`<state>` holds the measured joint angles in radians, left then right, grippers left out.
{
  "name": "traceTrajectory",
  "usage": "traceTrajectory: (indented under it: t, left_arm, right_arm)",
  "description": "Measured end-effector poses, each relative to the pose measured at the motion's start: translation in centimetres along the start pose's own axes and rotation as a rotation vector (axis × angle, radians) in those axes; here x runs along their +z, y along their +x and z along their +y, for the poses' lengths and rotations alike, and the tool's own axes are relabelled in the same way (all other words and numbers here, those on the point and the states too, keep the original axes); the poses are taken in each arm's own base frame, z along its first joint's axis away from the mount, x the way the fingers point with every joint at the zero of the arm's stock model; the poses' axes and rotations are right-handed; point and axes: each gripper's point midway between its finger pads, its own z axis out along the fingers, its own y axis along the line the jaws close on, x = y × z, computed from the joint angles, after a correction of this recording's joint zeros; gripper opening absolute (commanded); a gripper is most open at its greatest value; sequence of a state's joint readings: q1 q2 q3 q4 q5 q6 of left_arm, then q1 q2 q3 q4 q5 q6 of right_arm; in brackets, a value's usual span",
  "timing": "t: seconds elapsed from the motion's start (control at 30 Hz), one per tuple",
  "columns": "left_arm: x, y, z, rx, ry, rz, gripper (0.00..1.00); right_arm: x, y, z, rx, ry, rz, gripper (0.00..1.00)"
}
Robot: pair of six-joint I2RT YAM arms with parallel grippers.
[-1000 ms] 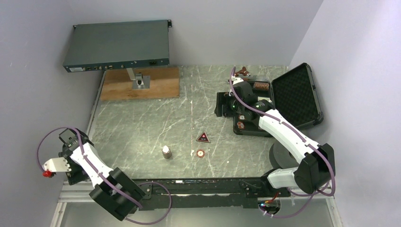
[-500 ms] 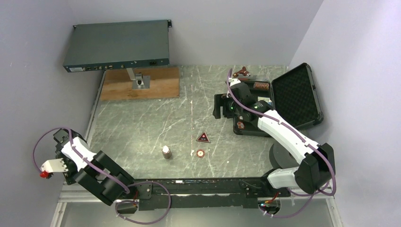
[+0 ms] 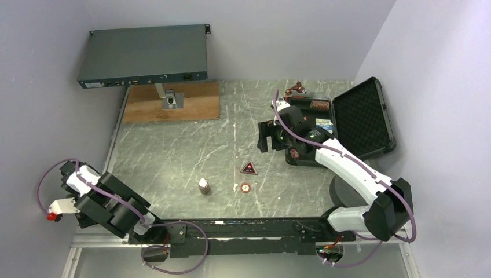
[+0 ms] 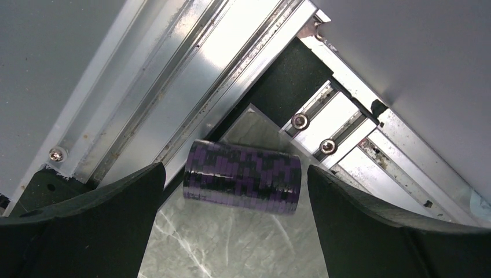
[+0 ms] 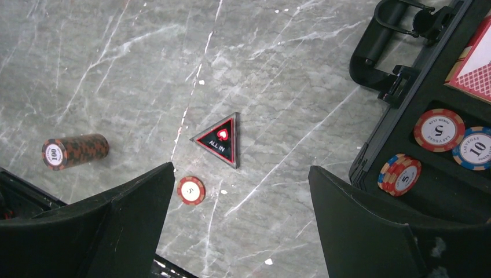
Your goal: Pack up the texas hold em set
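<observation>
The black briefcase (image 3: 359,116) lies open at the right, with chips (image 5: 439,130) and a card deck (image 5: 477,63) in its foam. On the table lie the red-black triangle piece (image 5: 219,139), a single red chip (image 5: 191,190) and a brown chip stack (image 5: 74,152) standing upright. My right gripper (image 5: 240,174) hangs open above the table, left of the case, over the triangle and the red chip. Down at the near-left corner my left gripper (image 4: 234,185) is open. A purple-black chip stack (image 4: 242,176) lies on its side in line with its gap, touching neither finger.
A grey-blue rack box (image 3: 145,55) rests on a post over a wooden board (image 3: 172,101) at the back left. A red-handled wrench (image 3: 298,88) lies behind the case. Aluminium rails (image 4: 173,87) and the wall close in the corner round the purple stack.
My right gripper has moved slightly left, still by the case's left edge. The left arm has swung further down into the near-left corner.
</observation>
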<state>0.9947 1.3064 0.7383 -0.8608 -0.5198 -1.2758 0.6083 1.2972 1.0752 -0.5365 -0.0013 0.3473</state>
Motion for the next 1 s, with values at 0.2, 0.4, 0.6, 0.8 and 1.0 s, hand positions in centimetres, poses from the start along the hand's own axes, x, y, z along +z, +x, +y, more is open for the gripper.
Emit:
traceTrajectory:
  t: [0.2, 0.4, 0.6, 0.8, 1.0]
  left_arm:
    - [0.4, -0.1, -0.7, -0.015, 0.009, 0.007, 0.93]
    - [0.6, 0.2, -1.1, -0.016, 0.031, 0.022, 0.87]
    - [1.2, 1.3, -0.8, 0.001, 0.025, 0.052, 0.84]
    - [1.5, 1.8, -0.8, 0.013, 0.034, 0.067, 0.43]
    - [1.3, 1.8, -0.9, 0.02, 0.082, 0.059, 0.09]
  right_arm:
    - [-0.2, 0.1, 0.0, -0.006, -0.001, -0.004, 0.89]
    - [-0.3, 0.0, 0.0, -0.008, -0.001, -0.006, 0.9]
    - [-0.6, -0.1, -0.1, -0.009, 0.003, -0.017, 0.9]
    - [-0.8, 0.1, -0.3, -0.01, 0.009, -0.024, 0.9]
    - [-0.9, 0.1, -0.3, -0.01, 0.011, -0.027, 0.9]
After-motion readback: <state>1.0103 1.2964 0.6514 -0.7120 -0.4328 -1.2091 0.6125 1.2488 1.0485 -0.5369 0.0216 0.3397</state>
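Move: The purple chip stack lies on its side just below the left hand, about 1 cm ahead, level with it sideways and 2 cm lower, its two ends between the wide-open fingers. The mat's near-left corner is roughly 3 cm behind and 4 cm to the left of the stack, with metal rails beyond it. From the right hand, the same purple stack is some 57 cm to the left, 20 cm back and 15 cm below. The left fingers pinch the purple chip stack by its two flat ends, narrowing by about a third of their range, with the grip effort rising as they meet it. To get there the hand sinks some 2 cm over the stack while easing about 1 cm forward, away from the near rail, and the wrist tilts only about 5 degrees. ##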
